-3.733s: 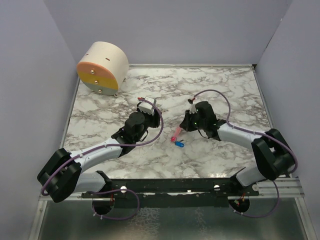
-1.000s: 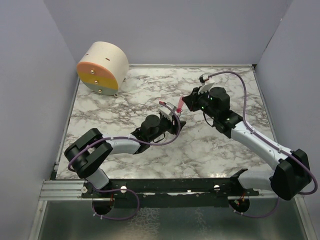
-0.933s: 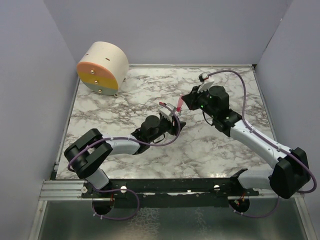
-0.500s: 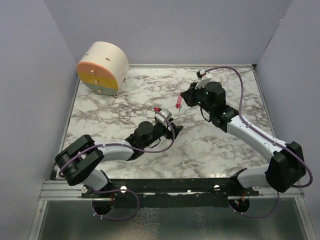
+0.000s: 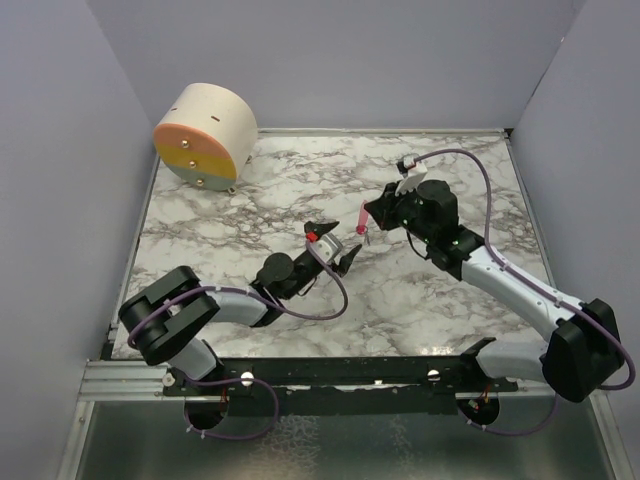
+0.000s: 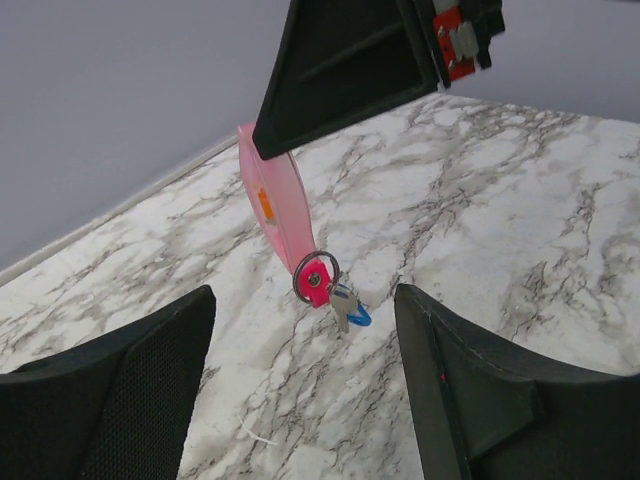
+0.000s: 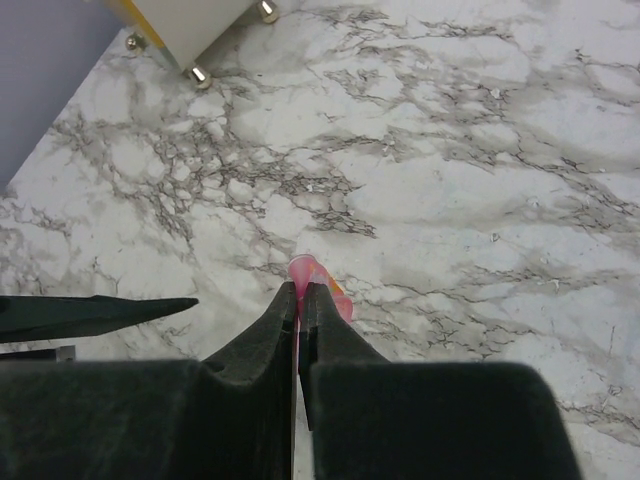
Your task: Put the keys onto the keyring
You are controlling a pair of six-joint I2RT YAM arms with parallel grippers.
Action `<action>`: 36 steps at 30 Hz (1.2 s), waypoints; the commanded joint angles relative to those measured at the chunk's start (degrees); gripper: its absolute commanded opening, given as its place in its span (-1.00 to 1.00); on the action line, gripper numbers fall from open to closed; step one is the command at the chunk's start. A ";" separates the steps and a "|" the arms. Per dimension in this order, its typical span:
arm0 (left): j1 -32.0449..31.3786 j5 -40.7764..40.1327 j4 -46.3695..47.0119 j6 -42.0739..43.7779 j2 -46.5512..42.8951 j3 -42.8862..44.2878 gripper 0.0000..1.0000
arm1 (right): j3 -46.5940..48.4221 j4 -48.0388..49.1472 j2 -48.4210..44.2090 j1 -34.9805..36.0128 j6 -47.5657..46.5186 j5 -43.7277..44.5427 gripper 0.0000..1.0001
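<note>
My right gripper (image 7: 298, 288) is shut on the upper end of the pink key (image 6: 275, 205), which hangs downward over the marble table (image 5: 430, 180). The keyring (image 6: 316, 272) is threaded through the hole in the key's red lower end. Its blue tag (image 6: 358, 318) and a short grey metal piece dangle below. My left gripper (image 5: 335, 243) stands open just near-left of the hanging key and touches nothing; the ring hangs between its spread fingers (image 6: 480, 380) in the left wrist view. From above, the key (image 5: 361, 221) shows at the tip of the right gripper (image 5: 372, 213).
A round cream box (image 5: 205, 135) with an orange and yellow face stands at the back left corner. Grey walls close in the table on three sides. A thin white scrap (image 6: 250, 435) lies on the marble below the left gripper.
My left gripper has opened wider and moved closer to the key. My right gripper has come slightly nearer with the key and the ring hanging from it.
</note>
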 commanded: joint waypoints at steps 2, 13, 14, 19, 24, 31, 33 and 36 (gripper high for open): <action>-0.13 4.88 11.15 9.91 6.41 0.25 0.50 | -0.83 0.66 -3.14 0.20 -0.15 -2.91 -0.98; -0.15 6.99 17.46 13.21 15.12 3.72 0.50 | -1.41 -0.07 -5.32 0.20 -0.28 -4.74 -0.98; -0.20 7.11 17.64 13.18 15.55 4.10 0.50 | -1.44 -0.16 -5.49 0.22 -0.40 -4.75 -0.98; -0.19 8.12 17.21 12.99 17.01 5.81 0.49 | -1.44 -0.56 -5.71 0.20 -0.53 -4.63 -0.98; -0.19 9.62 16.24 12.51 18.13 6.82 0.49 | -1.15 -0.85 -5.97 0.20 -0.66 -4.39 -0.98; -0.12 12.03 15.29 11.53 18.54 6.84 0.48 | -0.26 -1.17 -5.97 0.20 -0.90 -4.23 -0.98; -0.26 12.46 15.57 11.27 18.46 6.43 0.48 | -0.06 -1.27 -5.97 0.20 -0.94 -4.16 -0.98; -0.22 13.50 15.94 10.49 18.59 5.87 0.48 | 0.23 -1.27 -5.89 0.18 -0.97 -3.98 -0.98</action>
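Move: Ahead of the open left hand, the ring at the pink tag's lower end is about 3 cm forward, 3 cm to the right and roughly 3 cm lower; the blue-tipped key dangles beside it, 2 cm forward, 5 right and 5 lower. The tag's middle is some 4 cm forward and 4 right of the left hand, level with it. From the right hand, which holds the tag's top, the ring hangs about 7 cm below and 1 cm back. Dipping about 2.5 cm first, the left hand then slides some 4.5 cm to the right towards the ring, fingers staying wide open so that they come to either side of it; the wrist rolls roughly 15 degrees on the way. Still pinching the tag, the right hand lifts about 2 cm and draws back 1.5 cm, then holds there. ##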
